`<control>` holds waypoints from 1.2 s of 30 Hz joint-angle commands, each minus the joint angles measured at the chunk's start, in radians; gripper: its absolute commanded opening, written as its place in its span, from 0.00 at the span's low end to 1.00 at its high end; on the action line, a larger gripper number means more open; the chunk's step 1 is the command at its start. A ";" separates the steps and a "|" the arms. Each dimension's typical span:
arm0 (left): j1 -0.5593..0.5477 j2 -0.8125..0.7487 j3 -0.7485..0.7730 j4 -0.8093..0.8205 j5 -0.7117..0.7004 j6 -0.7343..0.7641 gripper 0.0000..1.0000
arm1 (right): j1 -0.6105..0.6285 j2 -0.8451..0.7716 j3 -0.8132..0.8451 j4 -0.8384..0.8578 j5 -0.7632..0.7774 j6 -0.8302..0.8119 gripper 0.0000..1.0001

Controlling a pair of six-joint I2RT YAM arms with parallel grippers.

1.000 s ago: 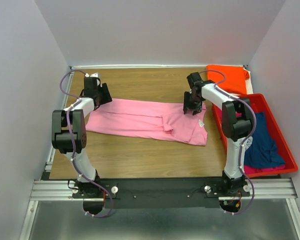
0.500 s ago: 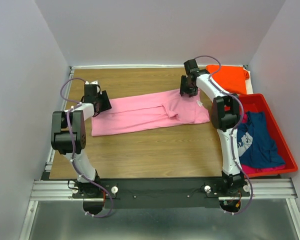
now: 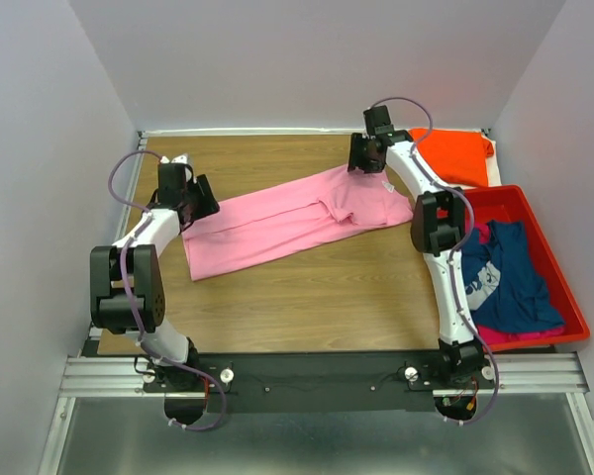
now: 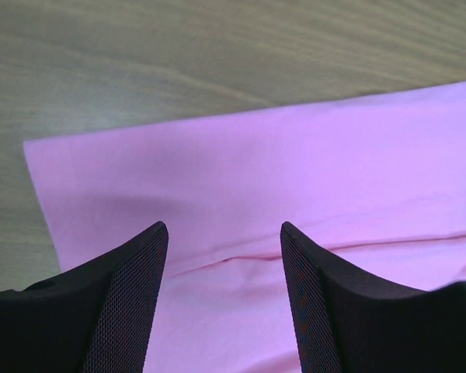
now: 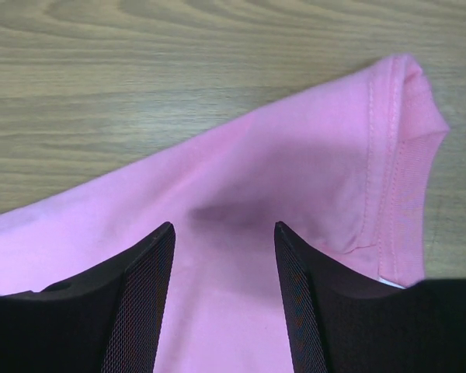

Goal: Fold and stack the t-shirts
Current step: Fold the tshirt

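Observation:
The light pink t-shirt (image 3: 287, 223) lies folded in a long strip, running diagonally from front left to back right on the wooden table. My left gripper (image 3: 200, 198) is over its left end, open, with flat pink cloth (image 4: 295, 155) between the fingers (image 4: 221, 227). At the back, my right gripper (image 3: 361, 163) is open over the collar end (image 5: 295, 155), with cloth spanning the gap between its fingers (image 5: 224, 225). The orange t-shirt (image 3: 455, 153) lies folded at the back right corner. The navy t-shirt (image 3: 510, 282) rests on a magenta one (image 3: 515, 336) in the bin.
A red plastic bin (image 3: 500, 193) stands along the table's right edge, beside the right arm. Grey walls close in the table on the left, back and right. Bare wood (image 3: 317, 297) shows in front of the pink shirt.
My right gripper has moved toward the back and the pink shirt's collar end has swung back with it. The strip now lies diagonally. The left gripper shifted only slightly.

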 commanded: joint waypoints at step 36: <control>-0.034 0.233 0.024 0.081 0.227 0.037 0.66 | -0.005 -0.310 -0.629 0.097 -0.115 0.051 0.60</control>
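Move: The patch of t-shirt my left hand goes for lies about 2 cm ahead, 5 cm to its right and 5 cm below; the shirt's far left corner is some 4 cm ahead and 8 cm left. My right hand is at the shirt's far right corner: its next spot on the shirt lies about 12 cm back, straight in line and 3 cm lower. The bunched fold is some 11 cm back and 6 cm left of this hand, the orange shirt 25 cm right, 5 cm ahead. I lift my right hand off the shirt's far corner in an arc, drawing back about 12 cm towards me, then bring it down on the cloth just right of the bunched fold, tipping the fingers steeper. My left hand rises briefly, swings some 5 cm right and slightly forward, turning about 15 degrees clockwise, and sinks onto the shirt's left part. Both grippers stay partly open. ##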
